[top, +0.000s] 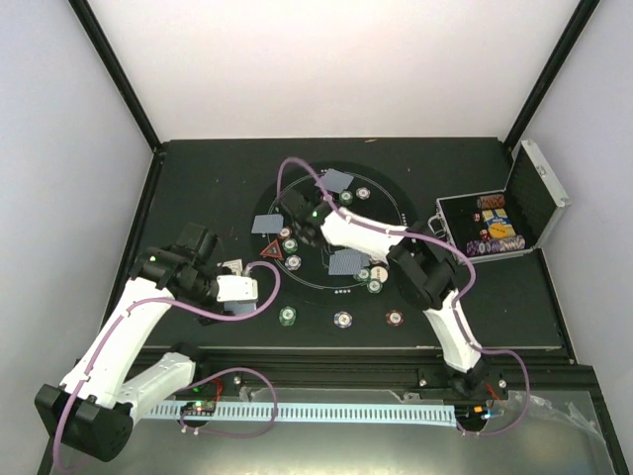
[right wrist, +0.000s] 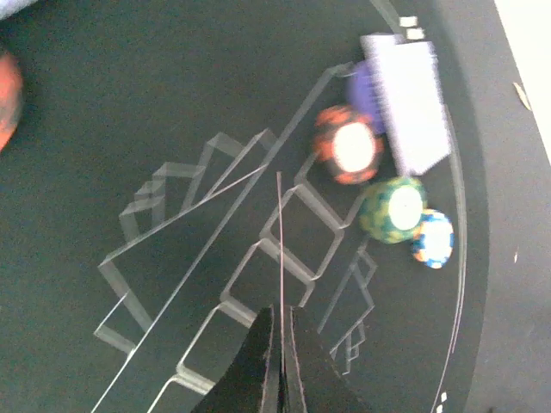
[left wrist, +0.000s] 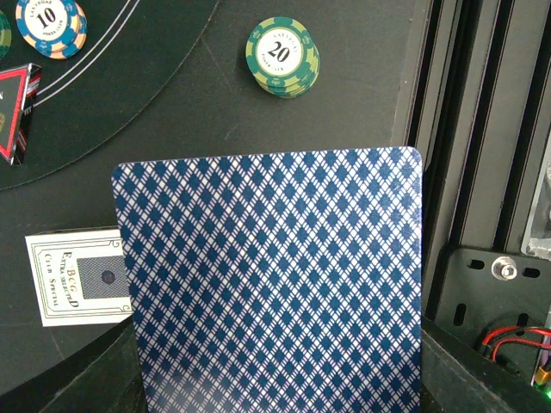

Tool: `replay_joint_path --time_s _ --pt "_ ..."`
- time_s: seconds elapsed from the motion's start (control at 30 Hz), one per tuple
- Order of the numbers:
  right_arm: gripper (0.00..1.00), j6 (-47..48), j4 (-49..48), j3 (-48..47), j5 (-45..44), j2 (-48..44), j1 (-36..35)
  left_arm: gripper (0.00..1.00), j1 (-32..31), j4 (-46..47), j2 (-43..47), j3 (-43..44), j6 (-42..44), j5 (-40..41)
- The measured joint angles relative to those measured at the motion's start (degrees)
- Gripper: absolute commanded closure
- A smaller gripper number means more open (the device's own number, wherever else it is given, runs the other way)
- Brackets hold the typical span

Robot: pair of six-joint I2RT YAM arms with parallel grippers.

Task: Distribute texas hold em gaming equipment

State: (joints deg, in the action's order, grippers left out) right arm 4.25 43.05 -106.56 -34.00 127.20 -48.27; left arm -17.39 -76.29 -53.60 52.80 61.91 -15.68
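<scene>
A deck of blue diamond-backed playing cards fills the left wrist view, with my left gripper shut on it; its fingers show at the two sides of the deck. Beyond it are a green chip stack, a blue chip and the red triangle marker. My right gripper is shut on a thin card seen edge-on above the mat. It hangs over the mat's left part. Past it lie an orange chip, a green chip, a blue chip and cards.
A white printed card lies flat just left of my left gripper. Three chip stacks sit along the mat's near edge. The open silver case stands at the right. The black rail runs along the near table edge.
</scene>
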Motion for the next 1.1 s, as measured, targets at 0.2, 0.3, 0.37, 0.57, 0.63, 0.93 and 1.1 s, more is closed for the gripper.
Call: replay_joint_path --time_s 0.2,0.3,0.37,0.57,0.63,0.93,1.1 --pt "0.99 19.76 -21.38 22.62 0.59 -4.92 -3.45 0.98 0.0 0.02 -0.02 0.02 -0.04 0.0" --pt "0.99 26.62 -29.05 26.49 1.31 -6.25 -2.99 0.98 0.0 0.02 0.0 0.09 -0.04 0.02" --pt "0.99 30.88 -34.64 28.04 1.62 -7.06 -2.67 0.98 0.0 0.0 0.0 0.11 -0.04 0.02" --pt "0.99 36.76 -44.19 28.52 3.34 -7.28 -1.77 0.98 0.0 0.0 0.04 0.11 -0.07 0.07" --pt "0.93 37.2 -45.18 28.52 4.15 -7.28 -1.73 0.99 0.0 -0.02 0.04 0.11 -0.07 0.31" --pt "0.59 35.87 -45.86 32.89 6.58 -7.8 -1.66 0.99 0.0 -0.09 0.04 0.13 -0.07 0.72" --pt "0.26 33.73 -43.04 33.55 7.89 -9.07 -1.51 0.98 0.0 -0.28 0.37 0.35 -0.09 0.72"
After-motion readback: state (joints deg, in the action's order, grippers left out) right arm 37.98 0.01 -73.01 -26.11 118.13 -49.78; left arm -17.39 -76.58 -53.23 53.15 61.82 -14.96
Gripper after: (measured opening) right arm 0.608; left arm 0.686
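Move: From the right hand, which holds a card edge-on, the mat spot just left of the centre frames lies about 5 cm left, 1 cm back and some 8 cm down. The orange 10 chip is roughly 13 cm left and level with the hand, the green 20 chip 12 cm left and 4 cm back. The orange 1 chip stands 11 cm ahead and 2 cm left. From the left hand the spot lies about 21 cm ahead, 19 cm right, 13 cm lower. Sink the right gripper about 5 cm and back 4 cm with the card still pinched, then raise it some 3.5 cm while easing forward and left, turning it about 30 degrees counter-clockwise in all. Open the fingers well past halfway to let go of the card beside the frames, sinking again and drawing back a little. ##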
